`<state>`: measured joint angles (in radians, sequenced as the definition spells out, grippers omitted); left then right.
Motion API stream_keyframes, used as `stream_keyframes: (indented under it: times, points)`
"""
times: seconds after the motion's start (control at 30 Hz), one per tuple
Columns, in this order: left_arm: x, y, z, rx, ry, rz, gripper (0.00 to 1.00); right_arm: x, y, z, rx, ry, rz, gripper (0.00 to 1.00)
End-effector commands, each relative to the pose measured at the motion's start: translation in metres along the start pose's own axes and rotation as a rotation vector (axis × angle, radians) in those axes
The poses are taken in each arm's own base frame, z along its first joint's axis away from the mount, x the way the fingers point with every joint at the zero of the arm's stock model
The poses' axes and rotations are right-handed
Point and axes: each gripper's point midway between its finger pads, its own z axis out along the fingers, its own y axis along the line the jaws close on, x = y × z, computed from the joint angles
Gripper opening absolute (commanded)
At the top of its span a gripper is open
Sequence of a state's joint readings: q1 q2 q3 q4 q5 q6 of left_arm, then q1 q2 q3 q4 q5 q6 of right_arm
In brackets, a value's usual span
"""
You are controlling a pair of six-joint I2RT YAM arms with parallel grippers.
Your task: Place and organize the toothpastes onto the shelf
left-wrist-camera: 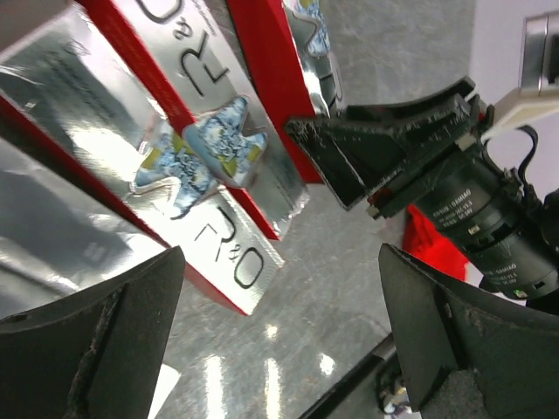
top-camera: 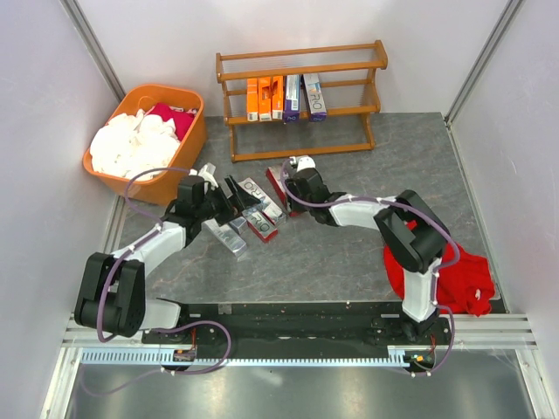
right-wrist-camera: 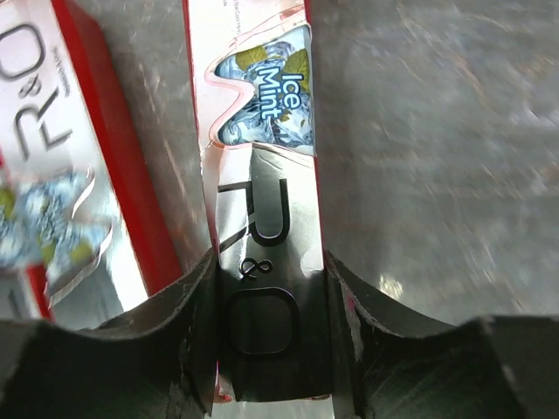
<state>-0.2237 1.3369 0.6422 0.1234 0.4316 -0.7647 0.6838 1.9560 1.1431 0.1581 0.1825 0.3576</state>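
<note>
The shelf (top-camera: 301, 87) stands at the back with several toothpastes upright on its middle tier, orange ones (top-camera: 264, 98) beside purple-and-white ones (top-camera: 304, 96). A pile of red-and-silver and silver cartons (top-camera: 249, 216) lies on the table in front. My right gripper (right-wrist-camera: 269, 262) is shut on one red-and-silver carton (right-wrist-camera: 262, 157) at the pile's right edge, a finger pressed on each long side. It shows in the top view as the right gripper (top-camera: 286, 185). My left gripper (left-wrist-camera: 281, 253) is open over the pile's left side, with a silver carton (left-wrist-camera: 201, 148) just ahead of its fingers and the end of a red-and-silver carton between them.
An orange tub (top-camera: 188, 153) of white and red cloth sits at the back left. A red cloth (top-camera: 450, 275) lies at the right near edge. White walls close in both sides. The right gripper (left-wrist-camera: 376, 148) appears close ahead in the left wrist view.
</note>
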Motion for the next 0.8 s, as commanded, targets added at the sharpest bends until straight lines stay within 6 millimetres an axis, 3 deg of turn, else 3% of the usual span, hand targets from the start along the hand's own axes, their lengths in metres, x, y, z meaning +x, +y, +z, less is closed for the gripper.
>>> stream_keyframes:
  times: [0.0, 0.03, 0.07, 0.1, 0.23, 0.47, 0.67, 0.77]
  points:
    - [-0.003, -0.03, 0.0, 0.172, -0.002, -0.031, 1.0, -0.032, 0.014, -0.038, -0.053, -0.111, 0.03, 0.39]
    - [-0.003, -0.032, 0.0, 0.178, 0.0, -0.032, 1.0, -0.042, 0.018, -0.051, -0.071, -0.143, 0.038, 0.38]
    - [-0.002, -0.032, 0.0, 0.182, -0.001, -0.036, 1.0, -0.034, 0.02, -0.056, -0.078, -0.132, 0.035, 0.38]
    - [-0.003, -0.035, -0.001, 0.2, -0.005, -0.031, 1.0, -0.041, 0.024, -0.067, -0.095, -0.154, 0.041, 0.38]
    - [-0.002, -0.044, -0.002, 0.248, -0.008, -0.04, 1.0, -0.035, 0.046, -0.09, -0.162, -0.156, 0.044, 0.37]
    - [0.006, -0.053, 0.007, 0.264, 0.011, -0.035, 1.0, -0.021, 0.105, -0.131, -0.308, -0.154, 0.025, 0.38]
    - [0.014, -0.055, 0.013, 0.266, 0.028, -0.032, 1.0, -0.021, 0.134, -0.153, -0.365, -0.171, 0.009, 0.39]
    - [0.014, -0.058, 0.011, 0.281, 0.02, -0.032, 0.93, -0.024, 0.137, -0.155, -0.365, -0.176, 0.012, 0.4]
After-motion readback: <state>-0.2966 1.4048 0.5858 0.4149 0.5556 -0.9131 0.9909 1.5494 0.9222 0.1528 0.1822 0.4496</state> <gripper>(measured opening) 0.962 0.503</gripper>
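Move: The right hand already grips a red-and-silver toothpaste box low at the table; its target, the open left gripper, is about 13 cm to its left, 5 cm back and 7 cm higher. From the left hand that held box lies some 7 cm ahead, 10 cm right and 8 cm down. Two loose toothpaste boxes lie 9 cm below the left hand: the first 4 cm ahead, 5 cm right, the second 2 cm back, 4 cm right. Back by about 14 cm, while rising some 10 cm and swinging left, the right hand carries its gripped box towards the left gripper, first dipping slightly right and turning about 15 degrees counter-clockwise on the way. The left hand comes roughly 5 cm right to meet it, rolling a little with its right side up, jaws still wide around the box's far end. ##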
